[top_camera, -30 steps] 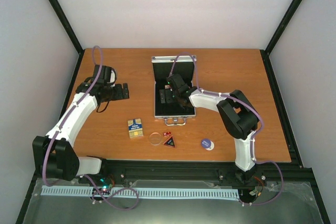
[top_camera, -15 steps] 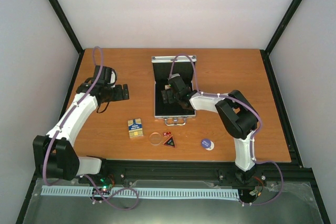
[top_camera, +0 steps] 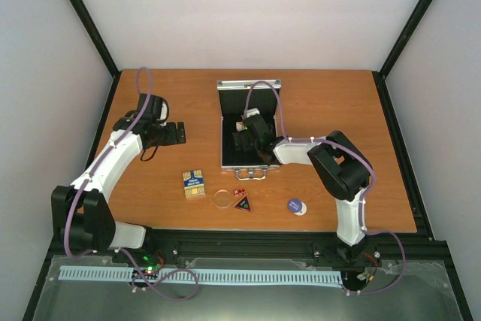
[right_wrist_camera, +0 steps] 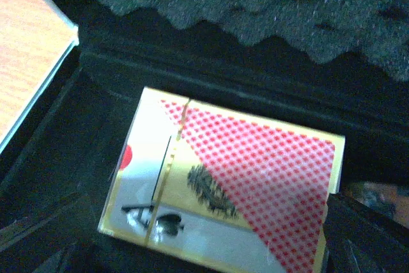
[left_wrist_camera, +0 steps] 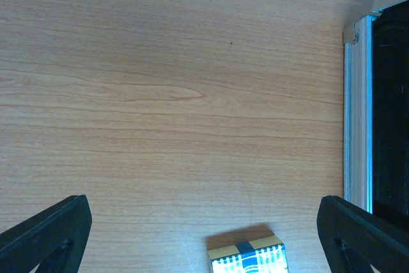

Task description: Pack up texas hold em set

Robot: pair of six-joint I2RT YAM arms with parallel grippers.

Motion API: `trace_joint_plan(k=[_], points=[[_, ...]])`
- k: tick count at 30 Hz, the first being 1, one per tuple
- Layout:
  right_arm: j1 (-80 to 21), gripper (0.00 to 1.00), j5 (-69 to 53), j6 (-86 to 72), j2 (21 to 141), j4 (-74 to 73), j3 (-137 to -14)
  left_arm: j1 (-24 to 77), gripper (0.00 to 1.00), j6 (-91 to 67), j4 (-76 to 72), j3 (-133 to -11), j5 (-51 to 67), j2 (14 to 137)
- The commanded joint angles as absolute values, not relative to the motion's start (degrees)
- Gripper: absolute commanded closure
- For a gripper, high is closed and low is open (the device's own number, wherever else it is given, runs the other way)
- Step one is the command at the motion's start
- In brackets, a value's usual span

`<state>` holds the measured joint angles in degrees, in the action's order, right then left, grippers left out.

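Observation:
The small silver case (top_camera: 249, 165) lies open mid-table, its lid standing at the back. My right gripper (top_camera: 239, 137) reaches into it, open. In the right wrist view the pink card deck (right_wrist_camera: 236, 177) lies flat on the black lining, under and between the spread fingers (right_wrist_camera: 361, 234). My left gripper (top_camera: 180, 133) hovers open over bare wood left of the case. The blue-yellow deck (top_camera: 194, 183) lies nearer the front and shows as the deck (left_wrist_camera: 249, 257) at the lower edge of the left wrist view. A clear disc (top_camera: 222, 198), red dice (top_camera: 238, 192), a black triangle (top_camera: 243, 203) and a blue disc (top_camera: 296, 205) lie in front of the case.
The case's silver side rail (left_wrist_camera: 358, 113) runs down the right of the left wrist view. Grey egg-crate foam (right_wrist_camera: 255, 4) lines the lid behind the pink deck. Something brownish (right_wrist_camera: 383, 193) shows right of the deck. Black frame posts stand at the table corners.
My right gripper has barely shifted in the case. The left arm's elbow has swung slightly while its gripper stays over about the same spot.

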<state>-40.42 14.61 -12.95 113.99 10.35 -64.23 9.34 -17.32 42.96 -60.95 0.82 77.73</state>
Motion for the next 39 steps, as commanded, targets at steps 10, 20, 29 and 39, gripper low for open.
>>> trace_joint_plan(k=[10, 20, 29, 39], points=[[-42.71, 0.00, 17.37, -15.12, 99.99, 5.47, -59.73, 9.57, 0.00, -16.74, 41.87, -63.61, 0.93, 78.66], [-41.99, 0.00, 29.90, -43.24, 105.36, -15.83, -69.15, 9.50, 0.00, -17.23, 41.48, -63.37, 2.32, 76.98], [-40.95, 0.00, 26.45, -54.44, 107.77, -13.62, -68.89, 9.50, 0.00, -17.40, 41.22, -63.01, 2.81, 76.33], [-39.62, 0.00, 33.38, -48.58, 113.87, -19.49, -78.02, 9.51, 0.00, -17.57, 40.71, -62.54, 3.78, 76.49]])
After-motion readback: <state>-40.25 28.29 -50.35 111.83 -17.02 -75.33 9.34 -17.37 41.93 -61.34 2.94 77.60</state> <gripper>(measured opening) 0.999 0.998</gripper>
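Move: The chip stack lies inside the case about 8 cm to my right hand's right, some 2 cm ahead and 3 cm below. The card box is about 3 cm ahead, 1 cm to the right and 3 cm below me. The case's right rim runs about 4 cm beyond the chip stack, level with my fingertips in height. From my left hand the chip stack is roughly 30 cm right, 9 cm ahead and 12 cm down. With my right fingers staying wide open, I draw back from the card box about 3 cm, lift clear by some 8 cm, then swing right towards the chip stack, turning clockwise about 35 degrees. I sink most of the way down again, tipping the fingers more steeply downward, and finish by easing forward a couple of centimetres, about 5 cm right of where I started. ##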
